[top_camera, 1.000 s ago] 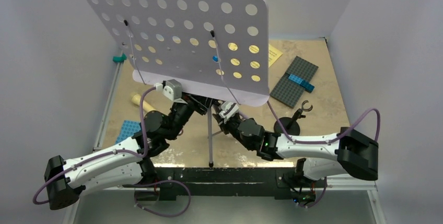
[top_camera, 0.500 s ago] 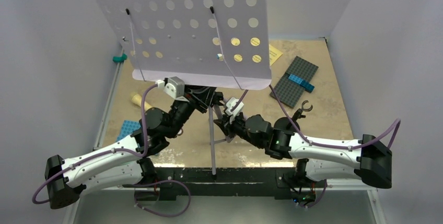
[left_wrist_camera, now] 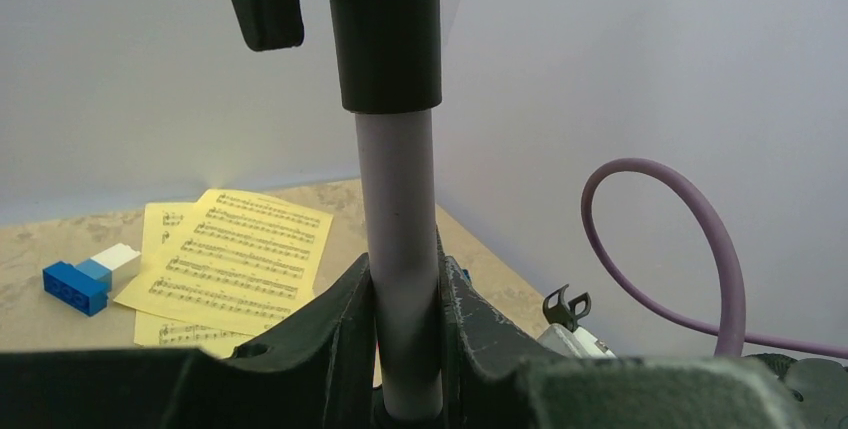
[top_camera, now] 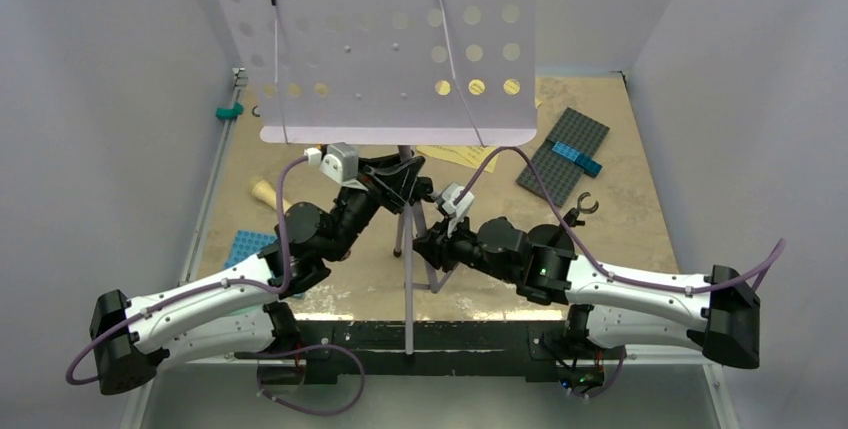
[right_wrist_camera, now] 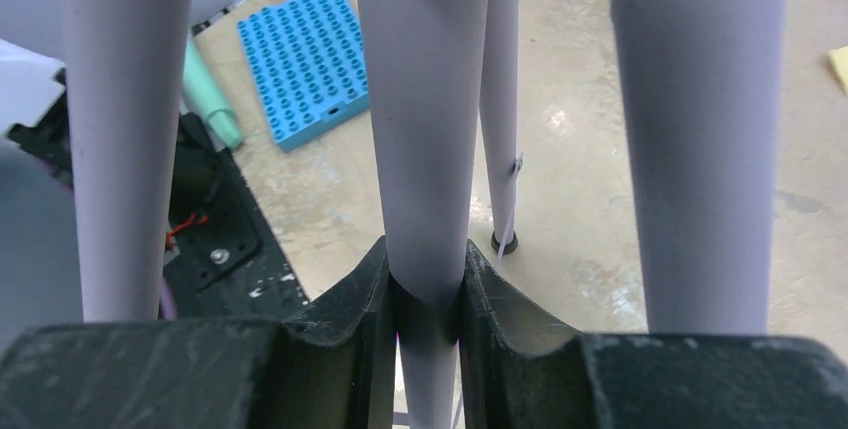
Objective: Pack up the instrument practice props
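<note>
The tall music stand's perforated lilac desk (top_camera: pixel 390 39) rises over the table's far half, above its tripod. My left gripper (top_camera: pixel 400 184) (left_wrist_camera: pixel 403 289) is shut on the stand's pale pole (left_wrist_camera: pixel 398 249) just below its black collar. My right gripper (top_camera: pixel 425 247) (right_wrist_camera: pixel 425 279) is shut on a lower lilac tube (right_wrist_camera: pixel 425 149) among the tripod's legs. Yellow sheet-music pages (top_camera: pixel 460 156) (left_wrist_camera: pixel 235 264) lie on the table under the desk. The black mic stand (top_camera: pixel 570 224) stands to the right. The cream microphone (top_camera: pixel 265 192) lies at the left.
A blue baseplate (top_camera: pixel 245 246) (right_wrist_camera: pixel 303 54) lies near my left arm. A grey baseplate (top_camera: pixel 563 154) carrying a blue brick (top_camera: pixel 577 157) lies at the far right. Blue and white bricks (left_wrist_camera: pixel 75 284) sit beside the pages. A green piece (top_camera: pixel 231 110) lies at the left wall.
The stand has swung more upright, its desk moving up and away from the camera. My right arm has drawn back along the tripod. Both grippers have kept their hold.
</note>
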Robot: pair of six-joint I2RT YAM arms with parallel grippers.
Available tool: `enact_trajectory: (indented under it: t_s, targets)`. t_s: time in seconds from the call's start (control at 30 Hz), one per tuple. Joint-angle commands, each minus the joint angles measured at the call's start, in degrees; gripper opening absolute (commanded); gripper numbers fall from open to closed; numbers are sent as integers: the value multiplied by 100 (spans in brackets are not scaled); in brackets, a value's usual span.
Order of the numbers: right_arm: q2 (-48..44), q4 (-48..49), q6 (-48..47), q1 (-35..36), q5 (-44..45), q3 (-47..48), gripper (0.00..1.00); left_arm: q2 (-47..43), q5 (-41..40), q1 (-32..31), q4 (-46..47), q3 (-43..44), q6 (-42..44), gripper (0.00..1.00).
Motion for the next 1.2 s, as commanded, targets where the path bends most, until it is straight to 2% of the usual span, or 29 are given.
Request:
enact_trajectory:
  t_s: [0.0, 0.33, 0.63, 0.93, 1.17]
  targets:
    - [-581, 541, 1188, 288, -1488, 152, 0, 359, -765, 132, -1239, -274, 208, 0]
    - [-464, -325, 1118, 289, -1516, 409, 0, 660, -916, 136, -816, -723, -112, 0]
    - [-801, -126, 1114, 374, -1126, -30, 0, 639, -970, 132, -104, -1146, -334, 0]
    - [-931, -928, 981, 419, -1515, 942, 0, 45, -989, 132, -647, -356, -108, 0]
    - [-969, -814, 1023, 473, -1442, 826, 0, -197, -1056, 123, -638, -262, 6, 0]
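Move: Both hands already hold the raised music stand: the left has the upper pole, the right the lower shaft between the legs. The tripod hub sits about 4 cm right and 5 below the left hand, level fore and aft. The music sheets lie 25 cm ahead, 12 right and 35 below it. From the right hand, the table's front edge is about 12 cm back, straight behind, and 20 below; the blue baseplate is level fore and aft, 30 left and 20 below. Back towards the table's front edge, the right hand draws the stand's lower shaft about 5 cm in two pulls with a pause between, rolling some 15 degrees and keeping its grip. The left hand keeps pinching the upper pole and sinks about 3 cm in two steps, drifting slightly right and then back left, its fingers tipping about 10 degrees down. ##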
